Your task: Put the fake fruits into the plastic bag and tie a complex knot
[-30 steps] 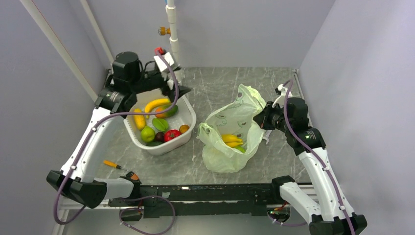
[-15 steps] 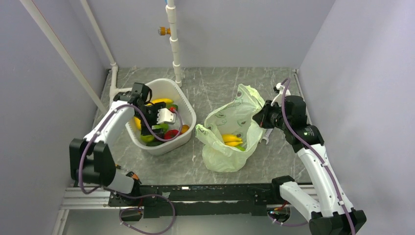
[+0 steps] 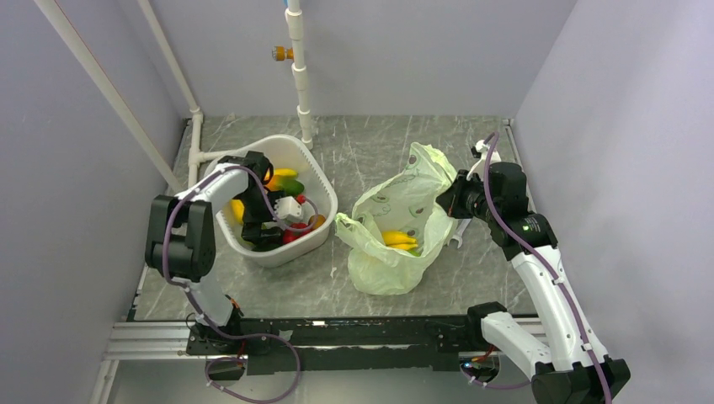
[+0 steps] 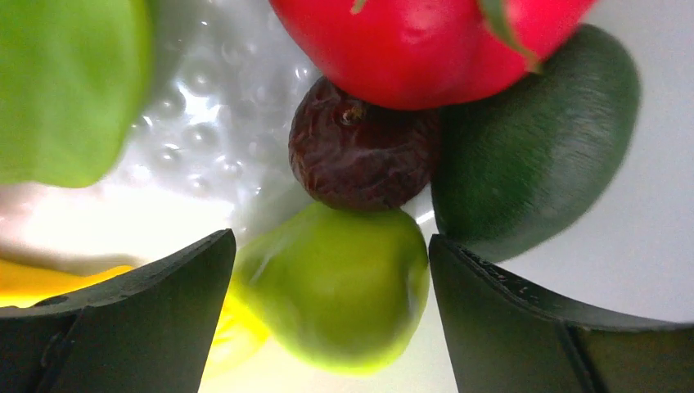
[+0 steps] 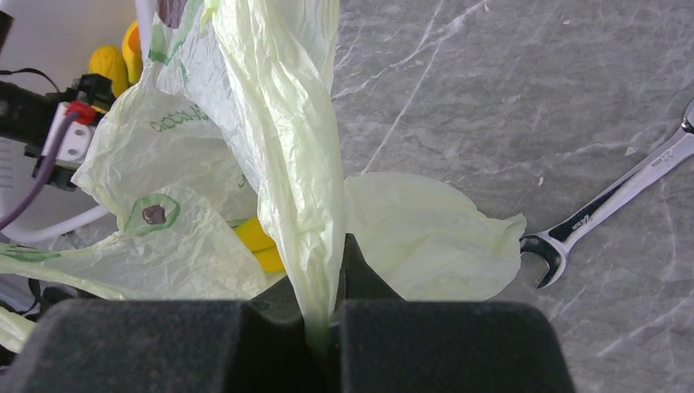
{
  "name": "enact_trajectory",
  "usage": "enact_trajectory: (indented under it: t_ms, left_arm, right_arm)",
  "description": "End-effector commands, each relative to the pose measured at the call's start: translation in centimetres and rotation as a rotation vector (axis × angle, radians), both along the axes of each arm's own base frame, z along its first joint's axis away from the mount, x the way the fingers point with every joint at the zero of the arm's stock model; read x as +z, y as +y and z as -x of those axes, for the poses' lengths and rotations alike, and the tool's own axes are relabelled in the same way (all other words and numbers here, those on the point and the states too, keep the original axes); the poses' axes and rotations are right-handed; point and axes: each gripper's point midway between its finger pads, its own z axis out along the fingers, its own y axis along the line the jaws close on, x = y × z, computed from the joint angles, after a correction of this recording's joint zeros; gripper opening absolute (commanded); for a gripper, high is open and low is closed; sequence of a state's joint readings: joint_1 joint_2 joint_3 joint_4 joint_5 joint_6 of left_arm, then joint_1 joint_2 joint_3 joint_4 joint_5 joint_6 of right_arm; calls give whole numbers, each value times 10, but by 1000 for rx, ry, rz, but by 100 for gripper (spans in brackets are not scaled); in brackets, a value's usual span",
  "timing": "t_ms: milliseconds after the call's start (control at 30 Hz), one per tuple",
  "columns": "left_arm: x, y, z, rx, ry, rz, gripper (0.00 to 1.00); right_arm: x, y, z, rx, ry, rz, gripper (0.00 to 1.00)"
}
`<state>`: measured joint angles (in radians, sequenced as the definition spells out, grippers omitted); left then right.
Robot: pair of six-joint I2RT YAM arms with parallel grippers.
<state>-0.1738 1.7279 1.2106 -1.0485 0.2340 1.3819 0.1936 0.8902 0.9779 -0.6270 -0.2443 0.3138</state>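
The pale-green plastic bag (image 3: 396,227) lies open at centre right with yellow bananas (image 3: 397,241) inside. My right gripper (image 3: 455,202) is shut on the bag's upper edge and holds it up; the wrist view shows the film (image 5: 278,123) pinched between the pads at my right gripper (image 5: 327,327). My left gripper (image 3: 268,229) is down in the white basin (image 3: 316,181), open. In the left wrist view its jaws (image 4: 330,246) stand either side of a light-green round fruit (image 4: 335,295). A dark brown fruit (image 4: 360,155), a red tomato (image 4: 425,49) and a dark avocado (image 4: 532,147) lie just beyond.
A steel wrench (image 5: 606,205) lies on the marble table right of the bag. A white pipe (image 3: 299,76) stands behind the basin. Another green fruit (image 4: 65,90) and a banana (image 4: 49,282) crowd the left gripper's left side.
My left arm has swung from behind the basin down into it, and its gripper now sits among the fruits. The right gripper has kept its hold on the bag.
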Motion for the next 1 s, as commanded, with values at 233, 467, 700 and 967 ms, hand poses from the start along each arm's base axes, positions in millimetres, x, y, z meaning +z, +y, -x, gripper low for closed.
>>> enact_trajectory:
  t_ms: [233,467,700,967]
  left_arm:
    - [-4,-4,-20,103,-11,9,55]
    - [97,-46,-42,144,-115,251,33]
    - [252,-139,-66,180,-258,668,35]
    - [350,-307,-6,-78,-291,1031,37]
  right_arm:
    - [25,-1,-8,-7,-83,2,0]
    - [25,0,-7,-5,-87,-6,0]
    - [25,3,-7,4,-86,-23,0]
    - [30,7,-10,18,-108,-37,0]
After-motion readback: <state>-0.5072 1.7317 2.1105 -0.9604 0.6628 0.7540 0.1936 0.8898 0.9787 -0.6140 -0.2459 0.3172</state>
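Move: The green pear lies almost directly under the left hand, about 3 cm below and 1 cm to its left, between the open fingers. From the pear, the dark round fruit sits about 5 cm right and 2 cm nearer the base, the dark avocado 3 cm right and 5 cm back, and the tomato 10 cm right and 1 cm back. The bag's mouth is some 36 cm right of the left hand, about level forward and 5 cm higher. From the right hand, the pear is about 44 cm left, 3 cm ahead and 22 cm below. The left hand sinks about 3 cm around the green pear and shuts its fingers on its sides, then lifts it some 35 cm out of the crate, going forward at first and then swinging about 24 cm right towards the bag, speeding up as it goes, while the wrist tilts some 50 degrees so the fingers point to the right and somewhat forward. The right hand stays in place, still pinching the bag's rim to hold the mouth open. ##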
